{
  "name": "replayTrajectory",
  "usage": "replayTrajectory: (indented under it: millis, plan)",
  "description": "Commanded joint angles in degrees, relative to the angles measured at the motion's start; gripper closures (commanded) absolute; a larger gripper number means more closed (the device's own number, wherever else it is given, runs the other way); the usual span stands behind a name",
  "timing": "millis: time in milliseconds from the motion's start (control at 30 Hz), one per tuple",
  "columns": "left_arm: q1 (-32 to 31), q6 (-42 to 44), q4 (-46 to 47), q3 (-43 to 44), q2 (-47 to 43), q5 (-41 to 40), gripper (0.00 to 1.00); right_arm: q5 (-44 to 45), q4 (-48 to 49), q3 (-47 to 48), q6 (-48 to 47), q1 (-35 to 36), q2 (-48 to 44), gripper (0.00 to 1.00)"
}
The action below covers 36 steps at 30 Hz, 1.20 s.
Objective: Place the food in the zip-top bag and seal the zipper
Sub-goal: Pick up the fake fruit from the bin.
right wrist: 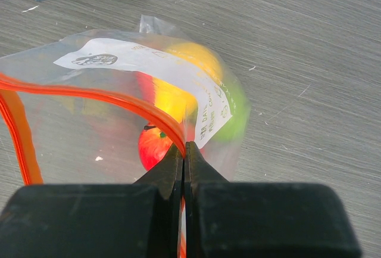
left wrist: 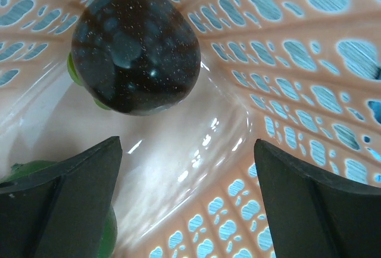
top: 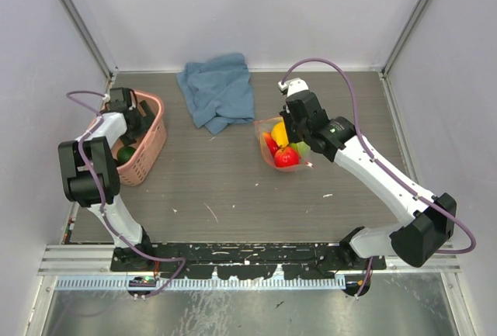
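The clear zip-top bag (top: 273,136) lies mid-table with its mouth open, and food inside it: a red apple (right wrist: 153,146), a yellow fruit (right wrist: 174,99) and a green one (right wrist: 239,120). My right gripper (right wrist: 184,148) is shut on the bag's red-orange zipper (right wrist: 119,99) and holds that edge up; it sits over the bag (top: 295,138) in the top view. My left gripper (left wrist: 187,198) is open inside the pink basket (top: 153,143). A dark brown fruit (left wrist: 136,46) lies just ahead of its fingertips, untouched. A green fruit (left wrist: 33,170) sits by the left finger.
A crumpled blue cloth (top: 219,91) lies at the back of the table, behind the bag. The pink lattice basket walls (left wrist: 297,85) close in around my left gripper. A green fruit (top: 126,154) shows in the basket from above.
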Motion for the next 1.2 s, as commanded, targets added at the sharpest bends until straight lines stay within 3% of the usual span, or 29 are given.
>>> replayTrajectory:
  millis: [0,433,733,1167]
  plan:
    - [-1.26,1.83,-0.91,3.83,-1.98,2.47,0.06,-0.01,2.86,0.44,-0.76,-0.09,-2.50,0.99]
    - [-1.24,-6.71,-22.67,6.58,-10.52,-14.25,0.04,-1.71,3.12,0.36,-0.72,-0.13,-2.64,0.99]
    - [-1.03,-9.65,-20.00,2.28,-9.80,-18.69,0.04,-2.34,3.32,-0.13,-0.66,-0.12,-2.70,1.00]
    - [-0.67,-12.40,-18.54,1.45,-3.48,-18.28,0.04,-2.27,3.05,-0.13,-0.58,-0.10,-2.68,0.99]
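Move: The green avocado lies in the bin about 7 cm back, 5 cm left and 3 cm below the open left hand. The dark eggplant is some 2 cm ahead, 2 cm left and 2 cm below; a second dark fruit lies about 4 cm back and 3 cm left of the avocado. From the right hand, holding the bag, the avocado is roughly 50 cm left, level ahead, 20 cm below. Open left hand arcs back some 7 cm and left, rising then sinking towards the green avocado, wrist turning counter-clockwise. ##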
